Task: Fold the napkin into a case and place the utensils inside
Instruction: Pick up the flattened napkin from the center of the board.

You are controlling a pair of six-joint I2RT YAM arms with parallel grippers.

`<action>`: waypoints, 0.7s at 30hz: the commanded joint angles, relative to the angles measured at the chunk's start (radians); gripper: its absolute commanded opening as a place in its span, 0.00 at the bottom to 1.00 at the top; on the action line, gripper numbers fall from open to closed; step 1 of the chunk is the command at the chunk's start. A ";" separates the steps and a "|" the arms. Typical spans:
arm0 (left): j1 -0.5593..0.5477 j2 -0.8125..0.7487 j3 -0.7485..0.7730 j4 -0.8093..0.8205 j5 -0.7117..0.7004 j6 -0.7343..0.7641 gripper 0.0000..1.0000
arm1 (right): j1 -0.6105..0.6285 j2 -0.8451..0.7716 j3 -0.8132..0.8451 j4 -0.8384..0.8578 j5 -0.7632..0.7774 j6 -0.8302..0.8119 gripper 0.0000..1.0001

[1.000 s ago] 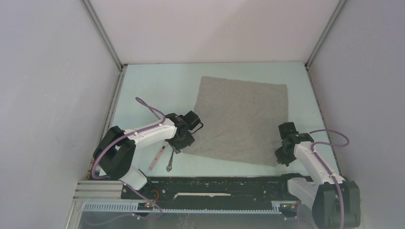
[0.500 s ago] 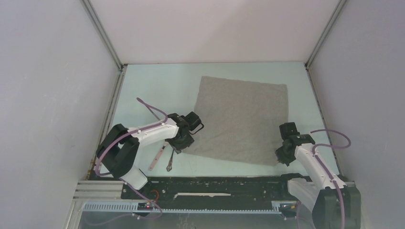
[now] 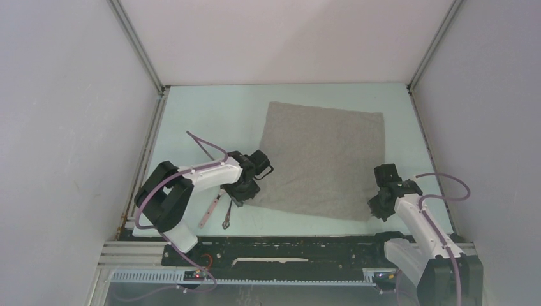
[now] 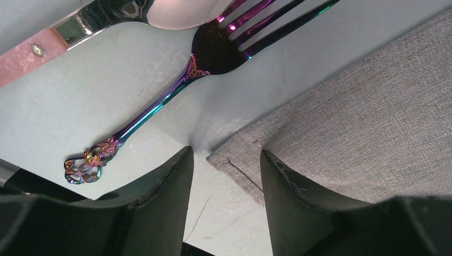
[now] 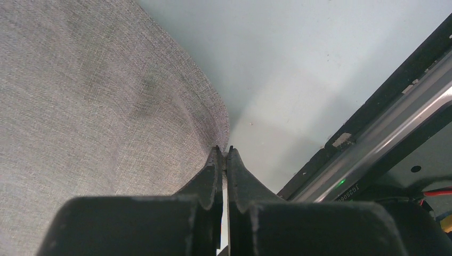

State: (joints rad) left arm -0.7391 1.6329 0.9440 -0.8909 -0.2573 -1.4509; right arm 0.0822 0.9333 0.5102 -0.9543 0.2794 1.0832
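Note:
The grey napkin (image 3: 322,159) lies spread flat on the pale table. My left gripper (image 3: 245,194) stands open over its near left corner. In the left wrist view that corner (image 4: 240,162) lies between the two dark fingers (image 4: 160,202), untouched by either pad. Just left of the corner lie the utensils: a spoon with a pink handle (image 3: 209,211) and an iridescent metal fork (image 3: 227,215); the fork (image 4: 160,106) shows close up, crossing under the spoon's bowl (image 4: 178,10). My right gripper (image 3: 376,207) is shut on the napkin's near right corner, where the cloth (image 5: 106,96) rises into the fingertips.
A black rail (image 3: 287,245) runs along the near edge, close behind both grippers, and shows in the right wrist view (image 5: 373,128). White walls with aluminium posts (image 3: 137,48) enclose the table on three sides.
The left arm's elbow has swung a little to the right while its gripper stayed at the corner, jaws slightly narrower. The right arm has barely shifted.

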 commanded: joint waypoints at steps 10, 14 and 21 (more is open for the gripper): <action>0.007 0.080 0.019 -0.017 0.019 -0.043 0.29 | 0.005 -0.033 0.019 -0.014 0.036 0.014 0.00; 0.009 0.060 0.018 -0.014 0.002 -0.036 0.16 | 0.007 -0.036 0.018 -0.014 0.037 0.014 0.00; -0.005 -0.007 0.031 -0.013 -0.040 0.015 0.00 | 0.008 -0.056 0.021 -0.023 0.032 0.011 0.00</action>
State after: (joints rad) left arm -0.7372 1.6726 0.9874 -0.8772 -0.2390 -1.4651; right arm 0.0822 0.9073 0.5102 -0.9611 0.2794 1.0836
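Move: The napkin's near left corner lies between the left hand's open fingers; the part to be pinched is about 1 cm ahead, 1 cm right and 1 cm below. The fork's middle is some 4 cm to the left and 2 cm ahead; the spoon's middle is about 7 cm left and level with the hand. From the right hand, that same corner is roughly 38 cm left, 4 cm ahead and 2 cm lower. Left fingers slide about 1.5 cm right and forward, closing to pinch the napkin's corner; right keeps its corner. ##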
